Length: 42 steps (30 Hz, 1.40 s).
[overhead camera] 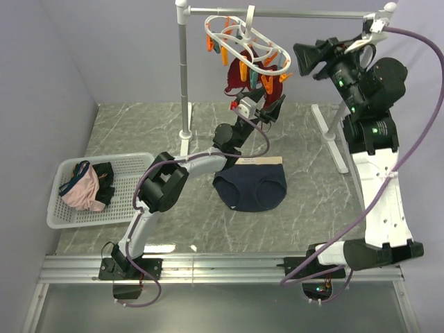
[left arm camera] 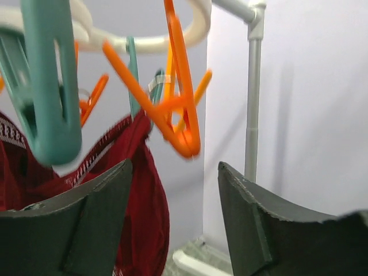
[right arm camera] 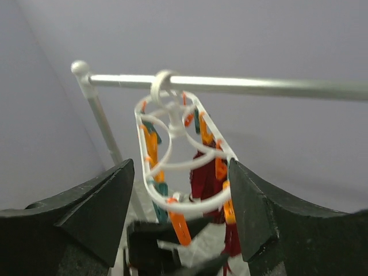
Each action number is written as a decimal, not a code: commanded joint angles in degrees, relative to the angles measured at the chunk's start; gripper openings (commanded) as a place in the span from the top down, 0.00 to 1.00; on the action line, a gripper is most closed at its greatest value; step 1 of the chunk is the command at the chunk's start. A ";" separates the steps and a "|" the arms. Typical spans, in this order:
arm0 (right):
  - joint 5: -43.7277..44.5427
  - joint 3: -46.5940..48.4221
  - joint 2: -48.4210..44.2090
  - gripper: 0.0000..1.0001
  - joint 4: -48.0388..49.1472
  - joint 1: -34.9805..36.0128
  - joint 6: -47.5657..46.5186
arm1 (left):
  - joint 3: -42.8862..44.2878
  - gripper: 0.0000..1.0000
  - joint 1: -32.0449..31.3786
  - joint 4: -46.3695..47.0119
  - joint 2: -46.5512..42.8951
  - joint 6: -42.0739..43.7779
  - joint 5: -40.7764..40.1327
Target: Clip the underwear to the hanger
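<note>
The navy underwear [overhead camera: 251,186] lies flat on the table, its beige waistband at the far edge. The white oval hanger [overhead camera: 244,40] hangs by its hook from the rail, with orange and teal clips; it also shows in the right wrist view [right arm camera: 172,158]. A maroon garment [overhead camera: 238,80] is clipped to it. My left gripper [overhead camera: 275,105] is raised just below the hanger, open and empty; its view shows an orange clip [left arm camera: 183,123] and a teal clip [left arm camera: 49,98] right above the jaws. My right gripper [overhead camera: 304,58] is open and empty, level with the hanger at its right.
The grey rail stand [overhead camera: 184,76] spans the back, its right foot [overhead camera: 331,139] on the table. A white basket [overhead camera: 64,211] at the left holds a pink garment [overhead camera: 82,193] and dark garments. The maroon garment [left arm camera: 141,201] hangs by my left finger.
</note>
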 commanded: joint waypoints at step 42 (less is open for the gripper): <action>13.47 -18.55 -4.59 0.46 -0.61 6.66 3.07 | 8.53 0.85 -2.17 6.25 2.10 9.82 1.00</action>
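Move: Just above the left hand's open fingers, about 6 cm up and 1 cm ahead, hangs the orange clip at the hanger's near end. From that clip, the teal clip sits some 5 cm left and 2 cm farther out, and a second orange clip 5 cm right and 3 cm farther out, both at its height. The aimed-at clip lies roughly 5 cm ahead of the right hand, 12 cm left and 13 cm below. Rising some 3 cm under the near-end orange clip, the left hand closes its fingers and pinches the clip's lower end. Meanwhile the right hand sinks about 13 cm, easing back and then forward a couple of centimetres and tipping its fingers down by some 20 degrees, then shifts left towards the same clip, its fingers narrowing to half open. ##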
